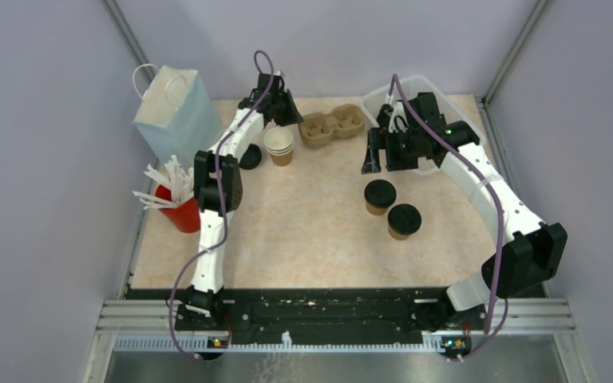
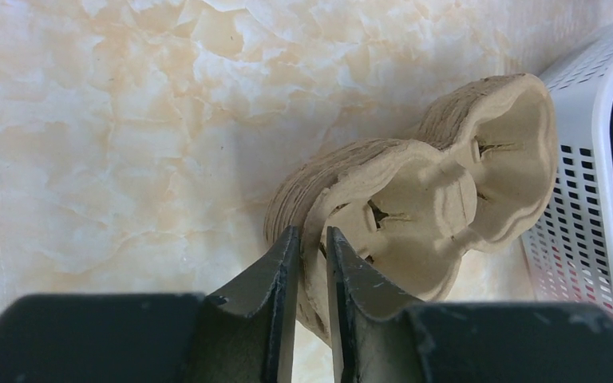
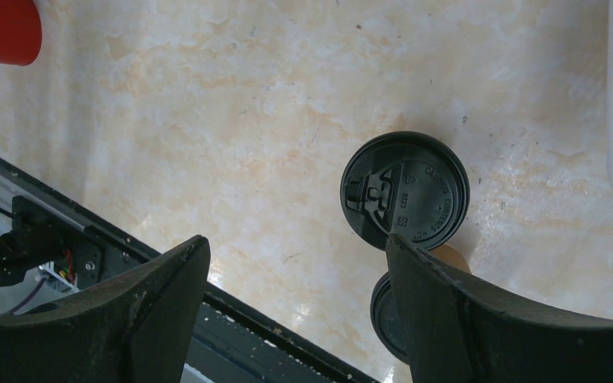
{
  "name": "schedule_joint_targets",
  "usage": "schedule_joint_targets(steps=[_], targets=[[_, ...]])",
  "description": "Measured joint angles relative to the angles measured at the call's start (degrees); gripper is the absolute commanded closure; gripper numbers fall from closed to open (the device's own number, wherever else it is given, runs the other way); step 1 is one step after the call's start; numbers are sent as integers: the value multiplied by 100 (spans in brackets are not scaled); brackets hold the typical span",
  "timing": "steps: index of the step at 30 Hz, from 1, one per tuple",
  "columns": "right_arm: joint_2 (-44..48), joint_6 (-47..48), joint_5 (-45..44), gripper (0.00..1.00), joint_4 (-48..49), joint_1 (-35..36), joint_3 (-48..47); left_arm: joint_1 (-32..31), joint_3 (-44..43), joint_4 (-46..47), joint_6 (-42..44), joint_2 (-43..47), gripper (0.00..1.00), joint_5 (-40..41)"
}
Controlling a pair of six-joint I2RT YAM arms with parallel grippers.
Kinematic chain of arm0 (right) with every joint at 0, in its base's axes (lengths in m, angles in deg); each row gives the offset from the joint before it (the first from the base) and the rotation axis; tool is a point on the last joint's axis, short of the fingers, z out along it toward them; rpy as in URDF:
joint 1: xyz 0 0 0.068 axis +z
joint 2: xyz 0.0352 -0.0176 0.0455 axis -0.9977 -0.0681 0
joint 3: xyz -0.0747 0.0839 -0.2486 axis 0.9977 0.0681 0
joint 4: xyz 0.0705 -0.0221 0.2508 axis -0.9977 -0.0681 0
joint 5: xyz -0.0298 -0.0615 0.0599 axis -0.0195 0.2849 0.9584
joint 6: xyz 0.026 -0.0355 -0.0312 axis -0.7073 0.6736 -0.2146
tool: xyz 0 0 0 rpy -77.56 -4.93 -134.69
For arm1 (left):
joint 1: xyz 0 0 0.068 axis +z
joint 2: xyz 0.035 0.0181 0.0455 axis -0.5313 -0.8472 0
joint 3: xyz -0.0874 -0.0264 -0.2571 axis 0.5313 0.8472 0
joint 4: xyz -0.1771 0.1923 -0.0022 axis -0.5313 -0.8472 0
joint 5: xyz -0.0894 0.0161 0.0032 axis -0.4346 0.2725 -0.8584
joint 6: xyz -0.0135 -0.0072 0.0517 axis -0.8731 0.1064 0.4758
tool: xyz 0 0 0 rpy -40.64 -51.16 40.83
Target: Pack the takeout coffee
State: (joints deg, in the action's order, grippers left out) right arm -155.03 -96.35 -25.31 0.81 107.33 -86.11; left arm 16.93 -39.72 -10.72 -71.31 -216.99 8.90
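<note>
Two kraft-brown takeout coffee cups with black lids stand side by side on the table, one (image 1: 380, 195) just behind the other (image 1: 404, 221). My right gripper (image 1: 379, 155) hangs open above and behind them. In its wrist view, one lid (image 3: 405, 190) shows in full beside the right finger. The other lid (image 3: 383, 311) is partly hidden behind that finger. My left gripper (image 2: 311, 235) is shut on the left rim of the brown two-hole cardboard carrier (image 2: 447, 183), which lies at the back of the table (image 1: 333, 126).
A short stack of open, lidless paper cups (image 1: 279, 145) and a loose black lid (image 1: 249, 156) sit by the left arm. A pale blue paper bag (image 1: 172, 112) stands back left. A red cup of white sticks (image 1: 179, 209) is at the left edge and a white basket (image 1: 427, 92) back right.
</note>
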Motion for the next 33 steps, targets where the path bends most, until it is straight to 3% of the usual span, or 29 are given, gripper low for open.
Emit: schedule_joint_targets(steps=[4,9,16,24,33], targets=[[0,-2,0,19,0,0,0,0,0,-17,42,-7,73,37],[0,-2,15,19,0,0,0,-9,0,-42,122,-7,76,96],[0,-2,20,19,0,0,0,-57,-160,-195,304,-50,100,219],[0,-2,22,19,0,0,0,-85,-247,-181,269,-50,100,262],[81,-2,17,18,0,0,0,-55,-439,-348,-702,125,100,170]])
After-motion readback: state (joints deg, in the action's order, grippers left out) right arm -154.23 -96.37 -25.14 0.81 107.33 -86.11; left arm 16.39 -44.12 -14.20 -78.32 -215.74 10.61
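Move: The top drink tray's left rim already sits between the left hand's slightly open fingers; the middle of the tray stack lies about 9 cm right, 1 cm back and 4 cm below. The paper cups stand some 6 cm left and 8 cm back of that hand, the black lids about 15 cm left and 7 cm back. From the right hand, the tray stack is roughly 25 cm ahead, 13 cm left and 15 cm below. The top tray's left rim gets pinched between the left fingertips: the hand barely sinks, rolls a few degrees and the fingers shut fully on the thin edge. Then, still gripping, it lifts nearly straight up about 4 cm, away from the stack, speeding up and rolling back the other way as it rises. ##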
